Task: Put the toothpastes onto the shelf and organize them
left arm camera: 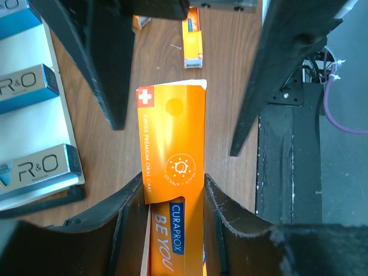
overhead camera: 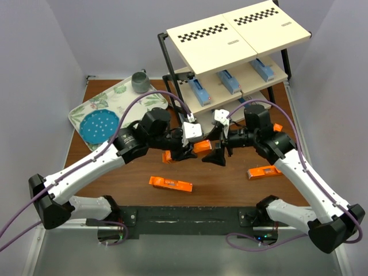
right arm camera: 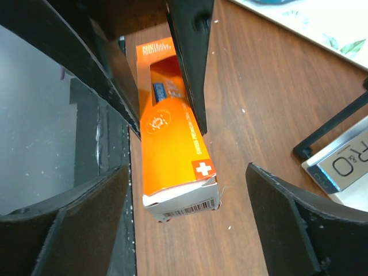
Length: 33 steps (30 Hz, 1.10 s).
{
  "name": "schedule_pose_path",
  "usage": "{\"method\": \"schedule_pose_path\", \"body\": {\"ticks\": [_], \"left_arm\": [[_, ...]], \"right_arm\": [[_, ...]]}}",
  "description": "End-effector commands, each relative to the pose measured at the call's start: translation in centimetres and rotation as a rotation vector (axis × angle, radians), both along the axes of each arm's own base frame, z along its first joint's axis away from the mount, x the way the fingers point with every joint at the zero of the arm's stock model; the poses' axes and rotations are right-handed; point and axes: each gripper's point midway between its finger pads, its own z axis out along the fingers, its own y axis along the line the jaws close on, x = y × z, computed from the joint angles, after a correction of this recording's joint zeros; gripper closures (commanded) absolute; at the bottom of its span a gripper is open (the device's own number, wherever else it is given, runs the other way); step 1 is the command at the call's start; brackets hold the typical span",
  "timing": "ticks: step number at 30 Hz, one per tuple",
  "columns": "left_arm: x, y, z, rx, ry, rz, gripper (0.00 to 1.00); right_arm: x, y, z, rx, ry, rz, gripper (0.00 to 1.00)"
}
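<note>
My left gripper (overhead camera: 188, 146) is shut on an orange toothpaste carton (overhead camera: 202, 146) and holds it above the table's middle. In the left wrist view the fingers (left arm camera: 129, 207) clamp this carton (left arm camera: 172, 149) on both long sides. My right gripper (overhead camera: 217, 150) faces it, open. In the right wrist view the carton's free end (right arm camera: 172, 172) lies between my spread right fingers (right arm camera: 299, 224) without touching them. More orange cartons lie on the table at front left (overhead camera: 170, 183) and right. The shelf (overhead camera: 241, 34) stands at the back right, with blue cartons (overhead camera: 229, 82) on its middle tier.
A leaf-patterned tray (overhead camera: 123, 95) at the back left holds a blue plate (overhead camera: 99, 125) and a grey cup (overhead camera: 140, 81). Silver R&O cartons (left arm camera: 34, 167) sit on a low shelf board. Another orange carton (overhead camera: 278, 127) lies beside the right arm.
</note>
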Motion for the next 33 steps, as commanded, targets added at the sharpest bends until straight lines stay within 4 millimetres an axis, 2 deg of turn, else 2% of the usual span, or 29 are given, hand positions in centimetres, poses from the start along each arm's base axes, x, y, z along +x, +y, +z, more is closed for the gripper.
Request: {"method": "schedule_pose_path", "body": {"ticks": [1, 13, 16, 20, 23, 24, 26, 27, 28, 30, 31, 33], "left_arm": [[-0.1, -0.9, 3.3, -0.073, -0.081, -0.054, 0.79], [-0.4, -1.5, 2.2, -0.042, -0.054, -0.113, 0.78], [-0.5, -1.6, 2.4, -0.048, -0.052, -0.117, 0.78], [-0.5, -1.6, 2.7, -0.054, -0.058, -0.119, 0.75], [-0.5, -1.5, 2.9, -0.057, -0.069, -0.116, 0.69], [-0.5, -1.5, 2.8, -0.056, -0.071, -0.114, 0.68], [-0.5, -1.4, 2.9, -0.059, -0.079, -0.113, 0.64], [-0.4, -1.4, 3.0, -0.062, -0.086, -0.108, 0.62], [-0.3, -1.3, 3.2, -0.065, -0.093, -0.102, 0.52], [0.1, -1.1, 3.4, -0.069, -0.114, -0.078, 0.39], [0.1, -0.8, 3.9, -0.079, -0.130, -0.067, 0.29], [1.0, -0.5, 4.5, -0.094, -0.165, -0.016, 0.19]], "right_arm": [[-0.2, 0.3, 1.0, 0.010, -0.028, 0.030, 0.19], [-0.3, 0.4, 2.1, 0.035, -0.048, 0.033, 0.27], [-0.4, 0.4, 2.0, 0.033, -0.042, 0.034, 0.34], [-0.5, 0.2, 1.6, 0.020, -0.026, 0.027, 0.49], [-0.6, 0.0, 1.7, 0.013, -0.029, 0.019, 0.57], [-0.7, -0.1, 1.8, 0.013, -0.034, 0.015, 0.63], [-0.8, -0.2, 1.9, 0.010, -0.031, 0.013, 0.69], [-0.7, -0.2, 1.9, 0.006, -0.030, 0.007, 0.72], [-0.8, -0.3, 2.1, 0.007, -0.033, 0.004, 0.74], [-0.6, -0.4, 2.2, 0.004, -0.036, -0.012, 0.79], [-0.6, -0.5, 2.7, 0.010, -0.044, -0.017, 0.80], [-0.6, -0.6, 3.1, 0.014, -0.050, -0.029, 0.81]]}}
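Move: The orange toothpaste is held level in mid-air between the hands. Its middle lies about 6 cm left of the right hand, and its right end already sits between those open fingers; from the left hand, which grips it, the middle is about 1 cm to the left. From the right hand, a second orange toothpaste lies on the table some 14 cm left, 7 cm back and 20 cm below. A white-and-blue toothpaste on the lower shelf is roughly 14 cm ahead, 4 cm left and 17 cm below. Almost without travel, the right hand stays at the orange toothpaste's right end and closes its fingers to about half their starting gap, pinching the sides of the box. The left hand, still gripping the box's middle part, eases barely 1 cm to the right with a turn of about 5 degrees clockwise, then opens its fingers late and lets go. ##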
